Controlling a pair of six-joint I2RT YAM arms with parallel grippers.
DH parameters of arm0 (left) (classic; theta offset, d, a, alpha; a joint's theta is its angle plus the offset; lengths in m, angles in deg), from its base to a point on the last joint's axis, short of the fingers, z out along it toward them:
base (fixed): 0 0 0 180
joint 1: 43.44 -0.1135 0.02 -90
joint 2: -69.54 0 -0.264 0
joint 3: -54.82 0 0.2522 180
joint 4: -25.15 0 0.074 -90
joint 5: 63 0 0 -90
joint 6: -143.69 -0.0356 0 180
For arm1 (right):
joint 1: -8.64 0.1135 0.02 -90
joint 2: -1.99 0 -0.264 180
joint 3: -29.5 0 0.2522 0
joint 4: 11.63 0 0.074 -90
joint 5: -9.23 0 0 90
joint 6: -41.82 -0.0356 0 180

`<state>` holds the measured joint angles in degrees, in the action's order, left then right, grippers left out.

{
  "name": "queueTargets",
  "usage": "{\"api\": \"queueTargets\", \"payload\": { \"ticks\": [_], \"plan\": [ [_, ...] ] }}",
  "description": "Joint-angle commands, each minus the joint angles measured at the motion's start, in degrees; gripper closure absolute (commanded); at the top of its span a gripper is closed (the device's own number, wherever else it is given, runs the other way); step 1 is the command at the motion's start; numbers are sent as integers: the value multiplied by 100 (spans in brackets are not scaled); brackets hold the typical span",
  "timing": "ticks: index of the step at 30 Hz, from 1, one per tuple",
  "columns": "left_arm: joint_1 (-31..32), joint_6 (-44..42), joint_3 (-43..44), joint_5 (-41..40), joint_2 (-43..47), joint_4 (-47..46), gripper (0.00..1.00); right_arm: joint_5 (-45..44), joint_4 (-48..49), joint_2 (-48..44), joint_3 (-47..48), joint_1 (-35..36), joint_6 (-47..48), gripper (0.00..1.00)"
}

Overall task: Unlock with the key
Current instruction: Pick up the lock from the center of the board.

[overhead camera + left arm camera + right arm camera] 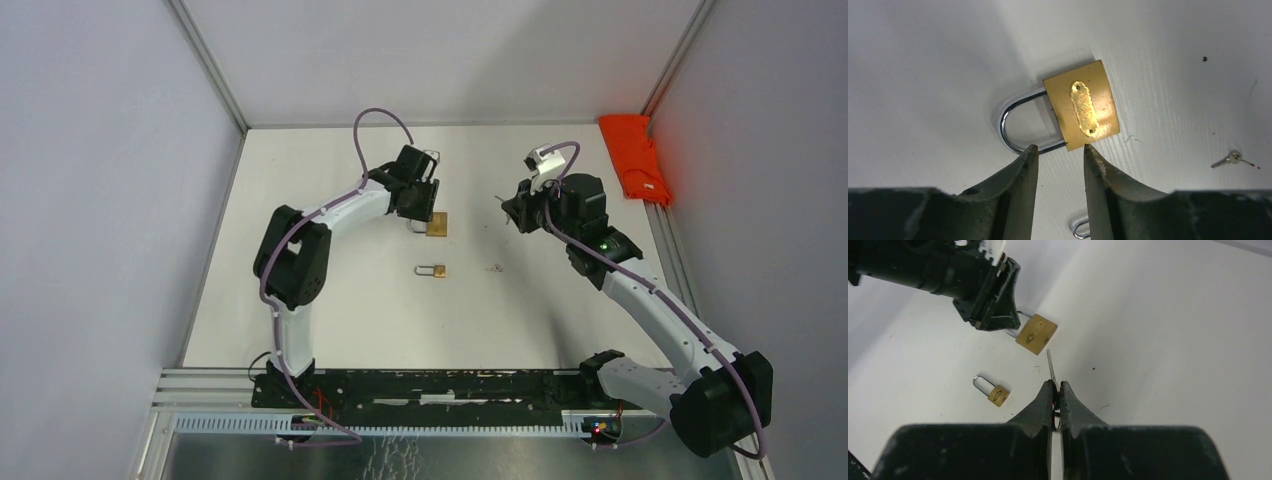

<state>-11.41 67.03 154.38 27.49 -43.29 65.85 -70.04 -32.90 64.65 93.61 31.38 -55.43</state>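
A large brass padlock (pixel 1082 105) lies flat on the white table, its steel shackle (pixel 1015 125) shut and pointing left. My left gripper (pixel 1060 150) stands open just short of the padlock's near corner, with nothing between its fingers. From above, the left gripper (pixel 420 207) hovers at the padlock (pixel 437 224). My right gripper (pixel 1057 385) is shut on a key (pixel 1050 364), whose blade sticks out towards the large padlock (pixel 1036 334) without touching it. The right gripper (pixel 512 210) is to the right of the lock.
A smaller brass padlock (pixel 432 270) lies nearer the arms, seen also as the small padlock (pixel 993 392). A loose small key (pixel 1233 159) rests on the table to its right. An orange cloth (pixel 635 155) lies at the back right edge.
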Motion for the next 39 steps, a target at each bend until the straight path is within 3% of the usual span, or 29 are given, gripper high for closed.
{"api": "queueTargets", "payload": {
  "ticks": [1,6,14,27,29,30,39],
  "plan": [
    [-46,336,305,63,-164,-110,54,281,435,-7,-24,-22,-78,100],
    [-53,197,460,133,-314,-59,48,307,465,18,-60,-24,-47,100],
    [-24,705,586,620,-666,-143,44,380,550,-9,-91,-24,39,100],
    [225,759,550,245,-854,-61,39,449,691,-121,-271,-29,86,100],
    [258,779,596,203,-874,-15,28,454,688,-141,-286,-34,104,100],
    [280,784,628,209,-898,30,27,458,694,-159,-296,-32,101,100],
    [313,917,591,-252,-1010,83,28,504,712,-244,-368,-36,84,100]
  ]
}}
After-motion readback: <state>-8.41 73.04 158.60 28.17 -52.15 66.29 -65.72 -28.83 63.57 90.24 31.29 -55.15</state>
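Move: Just ahead of the left hand lies the big lock, its brass body about 2 cm forward, 3 cm to the right and 6 cm below. The small lock stands some 11 cm nearer the base than the big one and about level with it sideways; the small key lies about 10 cm back from the big lock and 13 cm to its right. From the key-holding right hand, the big lock is roughly 10 cm forward, 12 cm left and 22 cm down. Sinking about 4.5 cm in two stages towards the big lock, the left hand also shifts some 3 cm to the right, so that its fingertips come to either side of the near part of the brass body. The fingers spread from just under half open to about three quarters, and the wrist tips slightly steeper downward. ##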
